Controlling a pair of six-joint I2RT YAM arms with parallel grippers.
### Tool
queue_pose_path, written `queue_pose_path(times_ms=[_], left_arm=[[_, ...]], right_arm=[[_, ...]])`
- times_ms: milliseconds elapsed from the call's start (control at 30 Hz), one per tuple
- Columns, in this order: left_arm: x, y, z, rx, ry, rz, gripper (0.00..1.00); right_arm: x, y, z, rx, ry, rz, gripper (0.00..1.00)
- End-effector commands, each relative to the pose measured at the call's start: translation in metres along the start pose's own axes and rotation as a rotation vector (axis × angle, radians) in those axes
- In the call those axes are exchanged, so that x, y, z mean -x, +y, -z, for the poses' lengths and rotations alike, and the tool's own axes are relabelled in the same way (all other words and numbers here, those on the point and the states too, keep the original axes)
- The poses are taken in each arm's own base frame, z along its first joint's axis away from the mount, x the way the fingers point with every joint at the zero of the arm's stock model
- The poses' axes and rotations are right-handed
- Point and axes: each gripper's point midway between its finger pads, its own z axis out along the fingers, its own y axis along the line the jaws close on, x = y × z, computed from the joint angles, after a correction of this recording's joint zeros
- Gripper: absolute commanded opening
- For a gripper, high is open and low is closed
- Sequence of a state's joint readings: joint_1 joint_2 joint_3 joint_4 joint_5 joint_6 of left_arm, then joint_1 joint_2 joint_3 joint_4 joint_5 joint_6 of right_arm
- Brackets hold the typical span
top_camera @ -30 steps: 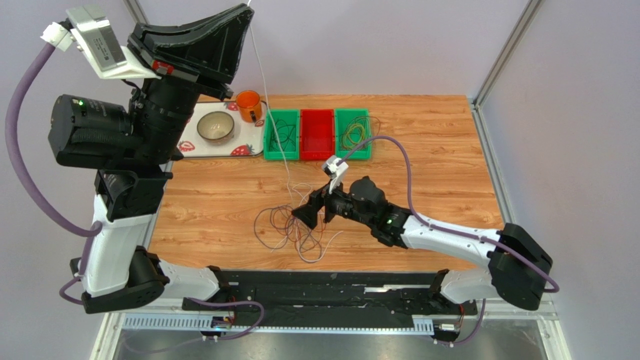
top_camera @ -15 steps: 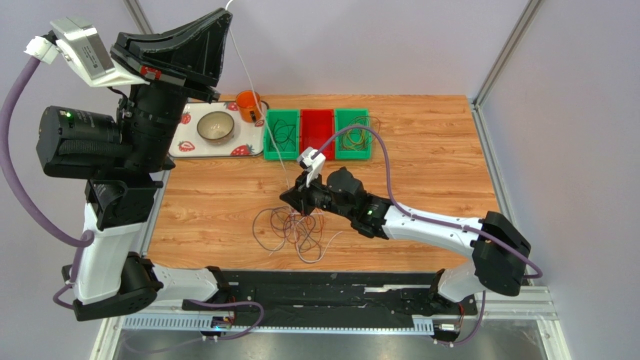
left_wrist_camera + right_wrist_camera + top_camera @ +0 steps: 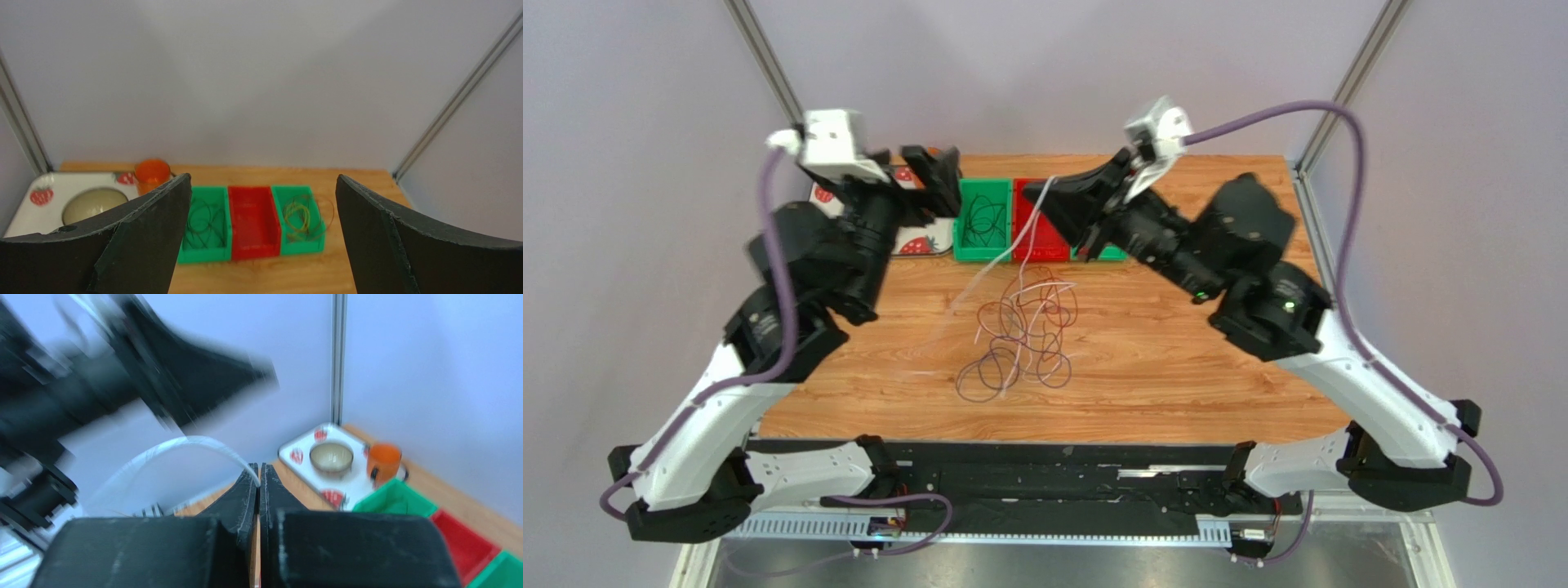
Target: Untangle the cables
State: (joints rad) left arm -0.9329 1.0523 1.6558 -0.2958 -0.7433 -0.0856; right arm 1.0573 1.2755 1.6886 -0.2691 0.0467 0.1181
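Note:
The cables [image 3: 1020,337] lie in a loose tangle of white, red-brown and dark loops on the wooden table [image 3: 1210,355]. One white cable [image 3: 1001,254] rises out of the tangle to my right gripper [image 3: 1059,196], which is raised above the bins. In the right wrist view that gripper [image 3: 258,478] is shut on the white cable [image 3: 184,441], which arcs off to the left. My left gripper [image 3: 938,178] is open and empty at the back left. In the left wrist view it [image 3: 261,202] faces the bins with nothing between its fingers.
Three bins stand in a row at the back: a green bin [image 3: 205,223] with dark cables, a red bin [image 3: 253,220], and a green bin [image 3: 301,217] with yellow and brown cables. A white tray [image 3: 37,202] with a bowl [image 3: 92,205] and an orange cup [image 3: 151,173] is at the back left.
My left arm came down from high up and no longer holds the white cable. My right gripper left the tangle, rose toward the bins with the white cable; the tangle shifted back.

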Motion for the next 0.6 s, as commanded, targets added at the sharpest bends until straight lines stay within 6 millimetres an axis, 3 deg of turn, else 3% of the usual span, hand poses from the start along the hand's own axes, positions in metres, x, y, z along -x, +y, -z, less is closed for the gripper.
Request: queue_pose_path(times_ms=[0,33,67,133,167,233,267,467,567], left_arm=[[-0.125,0.007,0.019,0.055,0.326,0.036,0.96],[-0.144,0.006,0.026,0.056,0.376,0.088,0.96],[-0.18,0.002,0.036,0.015,0.463,0.076,0.96],[-0.202,0.001,0.048,-0.008,0.512,0.129,0.96],[-0.234,0.003,0.059,-0.017,0.577,0.119,0.96],[-0.247,-0.001,0.068,-0.043,0.589,0.186,0.96],[-0.269,-0.005,0.078,-0.087,0.642,0.182,0.96],[-0.305,-0.008,0.101,-0.168,0.761,0.141,0.95],[-0.324,-0.012,0.111,-0.208,0.808,0.143,0.91]], right_arm=[[0.033,-0.004,0.016,-0.041,-0.005,0.048,0.0],[0.036,-0.006,0.016,-0.054,-0.013,0.046,0.0],[0.046,-0.008,0.019,-0.071,-0.035,0.041,0.0],[0.056,-0.015,0.021,-0.115,-0.063,0.033,0.0],[0.063,-0.015,0.022,-0.12,-0.082,0.036,0.0],[0.07,-0.016,0.023,-0.125,-0.096,0.046,0.0],[0.073,-0.017,0.024,-0.13,-0.105,0.051,0.0],[0.055,-0.038,0.018,-0.225,-0.073,0.132,0.0],[0.057,-0.05,0.015,-0.286,-0.077,0.191,0.0]])
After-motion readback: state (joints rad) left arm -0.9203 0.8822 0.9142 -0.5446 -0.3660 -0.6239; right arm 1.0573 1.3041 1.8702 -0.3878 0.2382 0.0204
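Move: The cable tangle lies almost straight under the left hand, about 1 cm ahead, 8 cm to its right and 54 cm below. Some 22 cm beyond the tangle on the table stand the red bin, 10 cm right of the left hand, and the left green bin, 1 cm to that hand's left. From the right hand, already pinching the white cable, the tangle is about 6 cm ahead, 1 cm left and 50 cm down, the red bin 28 cm ahead and 1 cm right. The open left hand sinks about 32 cm towards the tangle, tipping down; right lifts pinched white cable, then dips. ##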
